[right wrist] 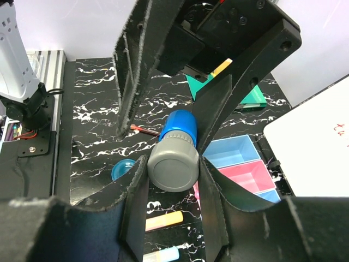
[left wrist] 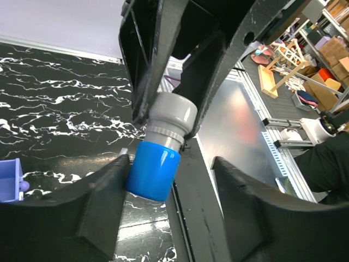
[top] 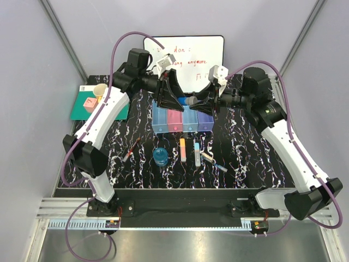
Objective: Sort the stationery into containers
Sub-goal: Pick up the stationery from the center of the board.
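A stubby blue and grey glue stick is held in the air above the row of bins [top: 180,129]. My right gripper [right wrist: 173,165] is shut on its grey end [right wrist: 173,165]. My left gripper [left wrist: 170,164] is open, its jaws either side of the blue end [left wrist: 154,170]. On the table in front of the bins lie a blue disc [top: 160,156], a dark-red pen [top: 131,149], an orange marker [top: 182,147], a light-blue marker [top: 197,150] and small pens [top: 210,159].
A whiteboard [top: 185,60] lies behind the bins. A green mat [top: 82,112] at the far left holds a yellow cup [top: 100,90] and a pink cube [top: 89,102]. The blue bin [right wrist: 232,152] and pink bin [right wrist: 248,176] look empty.
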Action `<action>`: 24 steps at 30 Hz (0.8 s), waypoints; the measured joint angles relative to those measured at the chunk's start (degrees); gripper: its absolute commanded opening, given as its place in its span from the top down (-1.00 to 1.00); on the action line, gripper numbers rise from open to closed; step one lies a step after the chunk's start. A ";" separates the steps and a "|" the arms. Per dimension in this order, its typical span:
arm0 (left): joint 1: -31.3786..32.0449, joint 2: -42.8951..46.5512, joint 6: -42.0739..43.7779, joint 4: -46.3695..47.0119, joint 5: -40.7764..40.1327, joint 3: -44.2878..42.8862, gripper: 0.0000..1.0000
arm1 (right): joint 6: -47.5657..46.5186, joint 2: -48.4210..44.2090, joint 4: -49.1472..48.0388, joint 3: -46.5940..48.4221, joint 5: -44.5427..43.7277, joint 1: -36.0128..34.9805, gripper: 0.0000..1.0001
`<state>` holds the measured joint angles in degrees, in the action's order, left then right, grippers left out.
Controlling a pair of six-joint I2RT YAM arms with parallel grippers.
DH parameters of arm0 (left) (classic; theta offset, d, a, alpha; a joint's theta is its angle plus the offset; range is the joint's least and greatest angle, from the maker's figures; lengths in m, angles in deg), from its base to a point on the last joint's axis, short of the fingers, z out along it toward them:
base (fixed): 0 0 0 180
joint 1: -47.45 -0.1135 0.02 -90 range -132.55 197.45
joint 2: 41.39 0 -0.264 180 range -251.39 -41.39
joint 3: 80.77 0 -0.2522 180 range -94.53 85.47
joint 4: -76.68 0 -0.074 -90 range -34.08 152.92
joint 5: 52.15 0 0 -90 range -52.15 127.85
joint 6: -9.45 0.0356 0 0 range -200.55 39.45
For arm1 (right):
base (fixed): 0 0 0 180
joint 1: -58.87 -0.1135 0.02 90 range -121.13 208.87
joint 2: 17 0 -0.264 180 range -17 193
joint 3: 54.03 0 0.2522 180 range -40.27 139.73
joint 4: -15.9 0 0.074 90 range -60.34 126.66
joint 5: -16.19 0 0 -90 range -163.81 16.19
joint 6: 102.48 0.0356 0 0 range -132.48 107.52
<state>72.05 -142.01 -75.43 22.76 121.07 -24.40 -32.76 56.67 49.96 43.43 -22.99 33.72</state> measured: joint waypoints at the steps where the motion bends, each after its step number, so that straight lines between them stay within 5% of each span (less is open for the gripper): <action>1: 0.04 -0.07 -0.11 0.22 -0.04 -0.04 -0.20 | -0.02 0.00 -0.22 -0.17 0.13 0.00 1.00; 7: 0.22 -0.76 -0.98 0.92 -0.37 -0.04 0.03 | 0.02 -0.02 -1.18 -0.96 0.72 -0.04 1.00; 12: 0.31 -1.16 -1.66 1.27 -0.79 -0.04 0.45 | -0.07 -0.20 -1.20 -1.36 0.72 -0.09 1.00; 24: 0.35 -1.16 -2.82 2.86 -0.76 -0.04 0.81 | -0.50 -1.16 -1.97 -2.56 -0.46 -0.09 1.00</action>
<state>72.40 -143.17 -78.25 25.62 120.31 -24.44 -33.26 55.51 47.99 40.87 -23.44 33.63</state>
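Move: The stationery I'm after, a blue-and-grey tube, hangs in the air with its grey end in my right hand. Its middle is about 2 cm to my left hand's right and 1 cm ahead, and about 3 cm to the left of my right hand, level with both. From my left hand, the containers are some 7 cm ahead, 1 cm left and 35 cm down; the orange marker is 6 cm back, 1 cm left and on the table. I close my left fingers from well open until they stop on the blue end of the tube and pinch it, easing that hand only about 1 cm forward, right and slightly down as they shut. My right hand stays put with its grip on the grey end, sinking by barely half a centimetre, and neither wrist really turns. ##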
